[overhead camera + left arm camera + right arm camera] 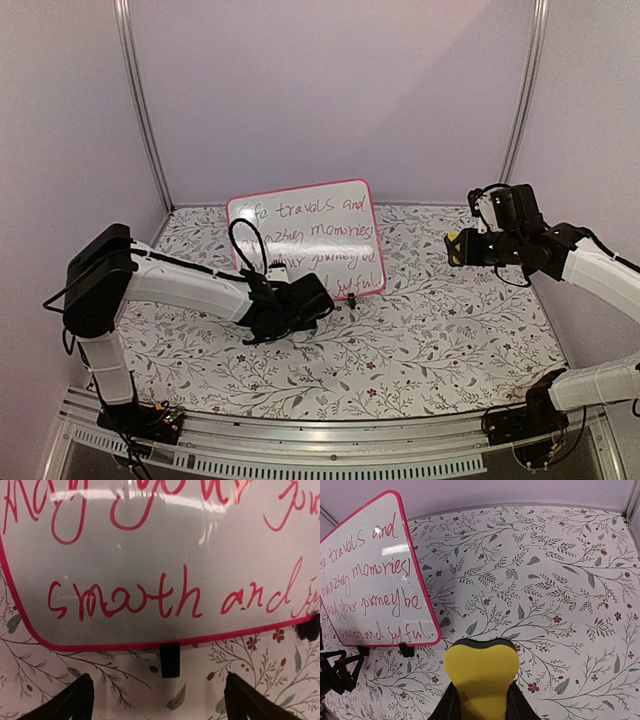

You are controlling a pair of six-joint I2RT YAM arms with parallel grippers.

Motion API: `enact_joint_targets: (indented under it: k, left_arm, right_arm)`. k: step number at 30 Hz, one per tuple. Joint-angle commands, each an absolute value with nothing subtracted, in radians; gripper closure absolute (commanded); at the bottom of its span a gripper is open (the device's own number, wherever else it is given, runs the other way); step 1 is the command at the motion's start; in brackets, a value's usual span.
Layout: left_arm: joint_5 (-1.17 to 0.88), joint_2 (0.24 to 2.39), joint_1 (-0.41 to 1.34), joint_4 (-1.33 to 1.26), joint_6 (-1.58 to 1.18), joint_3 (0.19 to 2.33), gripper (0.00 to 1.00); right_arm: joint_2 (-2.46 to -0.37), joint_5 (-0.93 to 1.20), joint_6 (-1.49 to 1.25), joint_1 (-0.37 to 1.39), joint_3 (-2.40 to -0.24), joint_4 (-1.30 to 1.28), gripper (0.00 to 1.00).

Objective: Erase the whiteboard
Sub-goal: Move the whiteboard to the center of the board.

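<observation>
The whiteboard (310,235) with a pink-red frame stands tilted back near the rear middle of the table, covered in red handwriting. My left gripper (325,300) sits low in front of its bottom edge. In the left wrist view the gripper (160,700) is open, its fingers either side of a black clip foot (170,660) under the whiteboard (150,555), apart from it. My right gripper (455,248) hovers at the right, shut on a yellow eraser (480,670). From there the whiteboard (370,580) lies off to the left.
A floral cloth (430,340) covers the table. Lilac walls with metal posts (145,110) close in the back and sides. A black cable (245,240) loops up from the left wrist in front of the whiteboard. A metal rail (330,440) runs along the near edge.
</observation>
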State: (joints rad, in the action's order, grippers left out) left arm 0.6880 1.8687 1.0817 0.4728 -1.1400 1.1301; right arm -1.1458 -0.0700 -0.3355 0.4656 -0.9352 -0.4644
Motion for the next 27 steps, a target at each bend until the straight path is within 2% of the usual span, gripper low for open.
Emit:
enact_joint_targets:
  k: [1, 5, 13, 23, 27]
  left_arm:
    - [0.706, 1.884, 1.095, 0.515, -1.212, 1.130, 0.12]
    - [0.693, 1.867, 1.090, 0.425, -1.193, 1.083, 0.19]
    - [0.681, 1.901, 1.070, 0.336, -1.166, 1.079, 0.26]
    - [0.697, 1.943, 1.043, 0.290, -1.138, 1.090, 0.51]
    - [0.710, 1.959, 1.042, 0.284, -1.134, 1.099, 0.56]
  right_arm:
    - [-1.121, -0.085, -0.320, 0.472, -0.919, -0.478, 0.78]
    - [-1.109, -0.087, -0.315, 0.471, -0.917, -0.482, 0.78]
    - [-1.103, -0.082, -0.314, 0.471, -0.914, -0.480, 0.77]
    - [-1.101, -0.079, -0.318, 0.472, -0.904, -0.476, 0.77]
    - [-1.104, -0.075, -0.319, 0.471, -0.901, -0.471, 0.77]
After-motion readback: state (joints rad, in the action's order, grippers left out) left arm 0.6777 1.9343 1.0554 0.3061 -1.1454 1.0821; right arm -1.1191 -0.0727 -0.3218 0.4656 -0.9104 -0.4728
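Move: The whiteboard's left foot clip, at its bottom edge, sits about 2 cm ahead of the left hand, some 4 cm below it and barely 1 cm to its right. The whiteboard's middle is roughly 11 cm ahead, 4 cm right and 5 cm above that hand; the right foot clip is about 6 cm ahead, 16 cm right and near table height. From the right hand the left foot clip lies some 38 cm left, 2 cm back and 19 cm below. The whiteboard's left foot clip is what the left hand settles over: fingers angled forward and down, it sinks about 3 cm in all, first easing back a touch, then creeping some 2 cm forward towards the clip. Meanwhile the fingers close from nearly wide open to about half, one coming to each side of the clip, with no touch to be seen yet. ##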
